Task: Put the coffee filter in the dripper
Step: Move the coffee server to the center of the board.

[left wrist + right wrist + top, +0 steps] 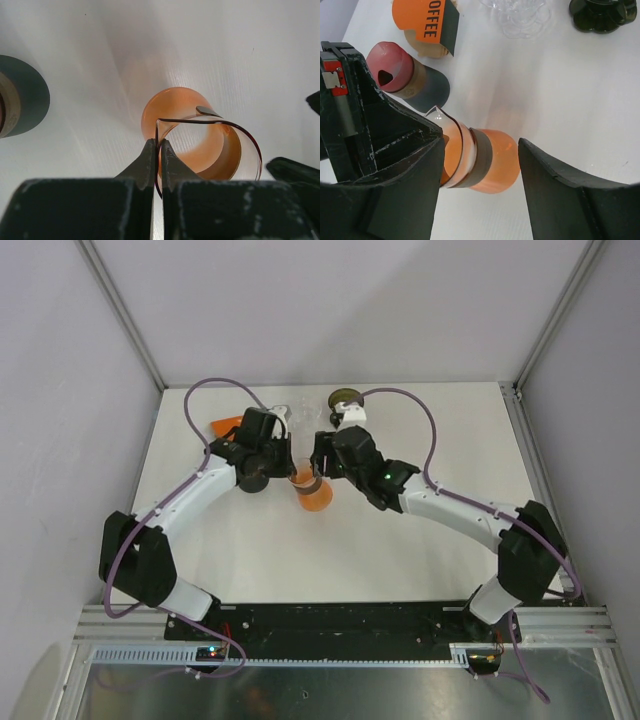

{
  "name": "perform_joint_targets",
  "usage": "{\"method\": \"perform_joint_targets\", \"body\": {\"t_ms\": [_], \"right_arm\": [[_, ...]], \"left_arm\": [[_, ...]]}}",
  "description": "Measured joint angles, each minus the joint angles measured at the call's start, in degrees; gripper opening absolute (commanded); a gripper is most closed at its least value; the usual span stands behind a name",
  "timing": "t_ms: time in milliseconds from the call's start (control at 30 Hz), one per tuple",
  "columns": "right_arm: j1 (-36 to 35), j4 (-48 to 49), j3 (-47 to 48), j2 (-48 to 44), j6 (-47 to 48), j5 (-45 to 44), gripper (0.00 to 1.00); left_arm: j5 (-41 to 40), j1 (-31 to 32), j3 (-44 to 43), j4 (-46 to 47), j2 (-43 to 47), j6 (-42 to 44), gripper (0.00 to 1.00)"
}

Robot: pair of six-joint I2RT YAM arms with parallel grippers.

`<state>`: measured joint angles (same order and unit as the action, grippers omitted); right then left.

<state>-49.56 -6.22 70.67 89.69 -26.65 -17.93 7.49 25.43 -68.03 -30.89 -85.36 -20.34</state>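
Observation:
An orange see-through glass vessel (315, 498) with a dark band and a pouring lip hangs tilted above the white table. My left gripper (159, 142) is shut on its thin rim. My right gripper (481, 150) is open, one finger on each side of the vessel (500, 160); the right finger stands clear of it. The coffee filters show as brown paper in an orange packet marked COFFEE (422, 20) at the back left. A clear ribbed glass dripper (520, 17) stands behind, apart from both grippers.
A dark cylinder with a red top (405, 77) stands just left of the orange vessel, close to my left gripper (290, 472). A dark green round piece (345, 398) sits at the back. White walls enclose the table.

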Motion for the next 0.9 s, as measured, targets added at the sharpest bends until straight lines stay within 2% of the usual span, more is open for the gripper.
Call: {"method": "perform_joint_targets", "body": {"t_ms": [467, 567, 700, 833, 900], "right_arm": [[-1.60, -10.36, 10.82, 8.72, 3.39, -5.29, 0.49], [-1.68, -11.67, 12.33, 9.57, 4.13, -5.97, 0.34], [-1.90, -13.20, 14.99, 11.69, 4.79, -5.95, 0.07], [-1.97, -15.80, 16.15, 12.90, 6.01, -6.75, 0.00], [-1.64, -16.57, 16.15, 13.35, 6.19, -6.34, 0.00]], "left_arm": [[-3.45, 1.97, -2.62, 0.42, 0.22, -2.62, 0.00], [-3.54, 2.10, -2.62, 0.35, 0.22, -2.75, 0.00], [-3.91, 2.60, -2.62, 0.46, 0.15, -2.78, 0.00], [-3.76, 2.80, -2.95, 0.83, -0.50, -2.60, 0.05], [-3.63, 2.95, -2.99, 0.92, -1.27, -2.51, 0.15]]}}
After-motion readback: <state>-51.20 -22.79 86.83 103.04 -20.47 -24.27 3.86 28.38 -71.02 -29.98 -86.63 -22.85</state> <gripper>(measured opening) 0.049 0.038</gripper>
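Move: Pinched by its rim in the left fingers, the coffee server has its middle about 4 cm right of that hand, 2 cm back and 6 cm below; the dark canister stands roughly 10 cm left and 3 cm ahead of the left hand. From the right hand, the server's middle is about 4 cm left, 1 cm back and 9 cm below, with the glass dripper some 16 cm ahead and 7 cm left, and the green mug 17 cm ahead and 3 cm right. Sinking about 4 cm and edging 2 cm forward, the right hand rolls some 20 degrees, left side down, and closes its part-open fingers to pinch the server's rim on the right side. The left hand keeps its rim grip, rising about 2 cm and then easing slightly down while shifting 1.5 cm right towards the right hand. ##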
